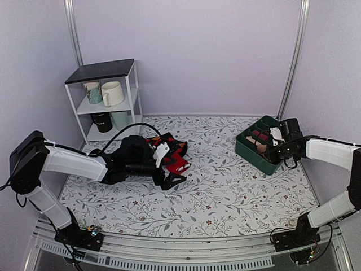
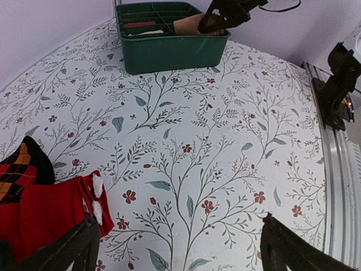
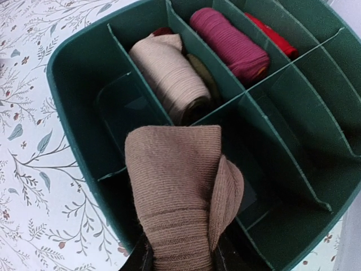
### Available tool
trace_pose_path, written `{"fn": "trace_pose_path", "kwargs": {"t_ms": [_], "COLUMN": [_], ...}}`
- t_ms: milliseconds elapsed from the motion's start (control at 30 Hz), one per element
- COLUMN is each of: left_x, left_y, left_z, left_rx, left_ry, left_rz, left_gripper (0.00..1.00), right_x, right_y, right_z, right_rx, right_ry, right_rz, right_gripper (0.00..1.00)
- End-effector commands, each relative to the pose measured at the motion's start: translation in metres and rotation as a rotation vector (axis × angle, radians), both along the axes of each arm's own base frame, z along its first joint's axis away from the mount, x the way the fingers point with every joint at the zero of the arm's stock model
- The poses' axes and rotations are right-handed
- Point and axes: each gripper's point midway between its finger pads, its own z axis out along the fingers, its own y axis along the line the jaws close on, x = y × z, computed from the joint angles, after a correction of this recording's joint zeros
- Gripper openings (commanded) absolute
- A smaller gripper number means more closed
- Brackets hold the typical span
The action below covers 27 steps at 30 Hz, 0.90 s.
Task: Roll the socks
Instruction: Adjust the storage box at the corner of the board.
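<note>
The socks [image 3: 180,186] are a tan-brown knitted roll, and my right gripper [image 3: 180,257] is shut on its lower end. The roll hangs over a near compartment of the green divided bin [image 3: 73,101]. From the top view the socks [image 1: 260,147] and right gripper [image 1: 277,148] are at the bin [image 1: 248,151] on the right of the table. In the left wrist view the socks [image 2: 189,23] show far off in the bin [image 2: 169,53]. My left gripper [image 2: 180,248] stands open low over the cloth with nothing between its fingers.
A red sock [image 2: 45,217] and an argyle sock [image 2: 20,169] lie beside my left gripper [image 1: 172,168]. The bin holds a cream roll [image 3: 169,73], a magenta roll [image 3: 228,39] and a red one [image 3: 271,34]. A white shelf [image 1: 107,93] with mugs stands back left.
</note>
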Motion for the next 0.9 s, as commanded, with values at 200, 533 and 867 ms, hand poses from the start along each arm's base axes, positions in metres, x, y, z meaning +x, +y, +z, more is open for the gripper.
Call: {"fn": "trace_pose_path", "kwargs": {"t_ms": [200,533,867], "left_x": [-0.002,-0.004,0.004], "left_y": [0.009,0.016,0.032], "left_z": [0.006,0.008,0.039], "left_rx": [0.012,0.021,-0.024], "left_ry": [-0.021,-0.041,-0.138], "left_rz": [-0.001,0.007,0.108], "left_gripper": [1.00,0.99,1.00], "right_x": [-0.034,-0.061,-0.016], "right_y": [0.059,0.162,0.145], "right_z": [-0.026,-0.007,0.078], "right_rx": [0.181,0.445,0.438], "right_ry": [0.179,0.211,-0.139], "right_rz": [0.102,0.295,0.111], "right_gripper": [0.00,0.00,0.00]}}
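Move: The right gripper already holds the rolled brown sock inside the near-left part of the green storage box, whose middle lies about 7 cm ahead, 3 cm to the right and 4 cm below. The beige sock roll sits some 8 cm ahead and 4 cm left of this hand, the magenta roll about 11 cm ahead and 1 cm left. From the empty left gripper the box is roughly 42 cm right and 17 cm ahead. Keep the brown sock pinched and sweep the right gripper some 16 cm left, from inside the box, hauling the near-left wall along with the held sock and fingers. Draw back about 5 cm on the way, swing the fingertips leftward about 25 degrees, then ease slightly forward and up at the end. Lift the open left gripper a little, drifting left. ##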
